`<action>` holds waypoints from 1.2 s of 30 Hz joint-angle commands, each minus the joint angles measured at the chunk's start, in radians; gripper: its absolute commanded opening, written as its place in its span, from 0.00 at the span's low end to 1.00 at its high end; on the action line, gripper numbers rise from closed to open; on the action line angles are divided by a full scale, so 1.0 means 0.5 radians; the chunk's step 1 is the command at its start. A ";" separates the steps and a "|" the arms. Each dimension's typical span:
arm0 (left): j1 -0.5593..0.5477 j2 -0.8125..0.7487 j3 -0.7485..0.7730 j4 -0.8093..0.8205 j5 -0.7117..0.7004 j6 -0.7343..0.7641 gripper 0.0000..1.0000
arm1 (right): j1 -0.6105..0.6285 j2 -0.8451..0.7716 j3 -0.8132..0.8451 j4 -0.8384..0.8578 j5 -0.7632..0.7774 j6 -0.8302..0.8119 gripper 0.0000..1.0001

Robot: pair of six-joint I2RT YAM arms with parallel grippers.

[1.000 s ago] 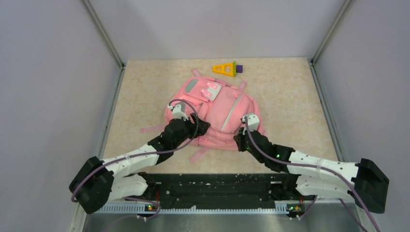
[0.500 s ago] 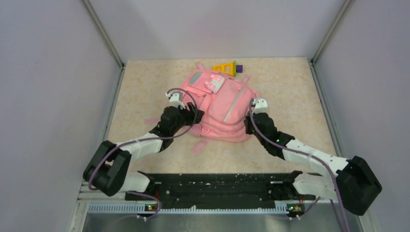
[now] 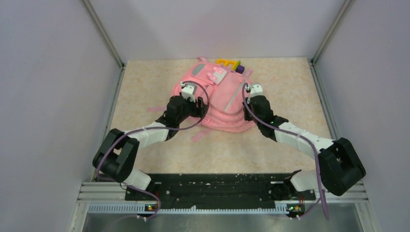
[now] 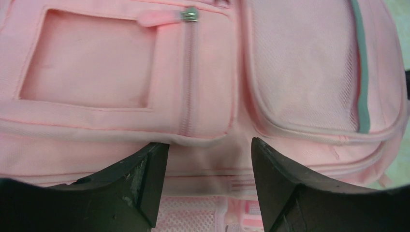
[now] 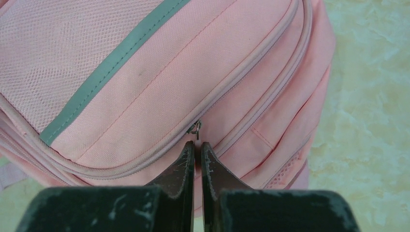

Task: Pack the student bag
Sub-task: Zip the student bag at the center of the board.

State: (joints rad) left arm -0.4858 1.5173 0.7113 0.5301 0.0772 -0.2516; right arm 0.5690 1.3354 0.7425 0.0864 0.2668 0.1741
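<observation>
The student bag (image 3: 223,102), a soft pink backpack with a grey stripe, lies front up at the back of the table. My left gripper (image 3: 202,104) is at its left side; in the left wrist view it (image 4: 209,151) stands open, with the bag's edge seam (image 4: 208,169) between the fingers and a zipped pocket (image 4: 188,77) just ahead. My right gripper (image 3: 246,100) is at the bag's right side. Seen from the right wrist, the gripper (image 5: 197,145) is shut on the tab of a zip pull (image 5: 195,128) on the front pocket.
A yellow and purple toy (image 3: 231,63) lies by the back wall, partly hidden behind the bag's top. Loose pink straps (image 3: 155,109) trail on the table to the bag's left. Grey walls close in the table (image 3: 290,87) on three sides.
Both arms have stretched forward and the bag has slid toward the back wall, turning a little, until it reached and partly covered the yellow toy. Neither gripper's opening has changed.
</observation>
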 commanded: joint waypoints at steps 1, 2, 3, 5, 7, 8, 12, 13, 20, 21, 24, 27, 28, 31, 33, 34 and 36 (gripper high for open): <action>-0.264 -0.145 0.100 0.065 0.072 0.579 0.68 | -0.009 -0.026 0.040 0.004 -0.092 -0.004 0.00; -0.324 -0.139 0.099 0.098 0.062 0.670 0.68 | -0.009 -0.038 0.040 -0.007 -0.086 0.000 0.00; -0.393 -0.124 0.097 0.131 0.021 0.758 0.68 | -0.010 -0.050 0.040 -0.011 -0.086 0.004 0.00; -0.534 -0.078 0.094 0.228 -0.116 0.944 0.68 | -0.011 -0.077 0.037 -0.016 -0.088 0.015 0.00; -0.653 -0.027 0.081 0.372 -0.265 1.076 0.68 | -0.012 -0.104 0.031 -0.019 -0.099 0.028 0.00; -0.698 0.001 0.074 0.453 -0.282 1.120 0.68 | -0.013 -0.115 0.026 -0.019 -0.110 0.035 0.00; -0.817 0.131 0.142 0.566 -0.269 1.245 0.69 | -0.031 -0.139 0.007 -0.014 -0.165 0.068 0.00; -0.859 0.160 0.174 0.539 -0.282 1.272 0.69 | -0.036 -0.142 0.000 -0.009 -0.177 0.074 0.00; -0.915 0.355 0.373 0.410 -0.309 1.323 0.70 | -0.068 -0.169 -0.037 0.016 -0.258 0.109 0.00; -0.915 0.378 0.392 0.405 -0.301 1.327 0.70 | -0.070 -0.174 -0.039 0.019 -0.265 0.112 0.00; -0.915 0.458 0.450 0.380 -0.339 1.340 0.70 | -0.081 -0.188 -0.046 0.023 -0.288 0.118 0.00; -0.914 0.537 0.485 0.392 -0.416 1.381 0.67 | -0.090 -0.202 -0.052 0.028 -0.303 0.126 0.00; -0.917 0.552 0.491 0.390 -0.441 1.388 0.63 | -0.093 -0.206 -0.054 0.027 -0.304 0.127 0.00; -0.918 0.569 0.460 0.431 -0.525 1.394 0.47 | -0.105 -0.216 -0.055 0.032 -0.303 0.135 0.00; -0.921 0.566 0.438 0.442 -0.614 1.385 0.30 | -0.112 -0.207 -0.046 0.036 -0.301 0.146 0.00; -0.925 0.562 0.417 0.458 -0.670 1.372 0.21 | -0.113 -0.198 -0.034 0.038 -0.296 0.151 0.00; -0.933 0.526 0.345 0.515 -0.738 1.375 0.06 | -0.113 -0.164 -0.001 0.035 -0.272 0.157 0.00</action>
State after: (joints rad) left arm -0.9562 1.7935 0.9211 0.7120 -0.1669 0.4362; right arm 0.5201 1.2686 0.7116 0.0696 0.1501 0.2340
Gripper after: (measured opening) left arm 0.194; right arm 0.015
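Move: The stretch of zipper seam just short of the slider lies about 17 cm to the left hand's right and 4 cm back, roughly level with it. The pull tab, already in the right fingers, is some 20 cm right and 2 cm back of the left hand; the grey strip's middle is 14 cm right and 4 cm ahead. From the right hand, that seam is about 4 cm left and 2 cm back, with the slider about 1 cm ahead. Bring the left gripper some 17 cm to the right, first swinging back about 8 cm and up 3 while rolling the wrist clockwise as seen from behind, then easing forward and down about 2 cm onto the zipper seam beside the slider. Close its open fingers to pinch the seam. Keep the right fingers shut on the pull tab, nearly still. ##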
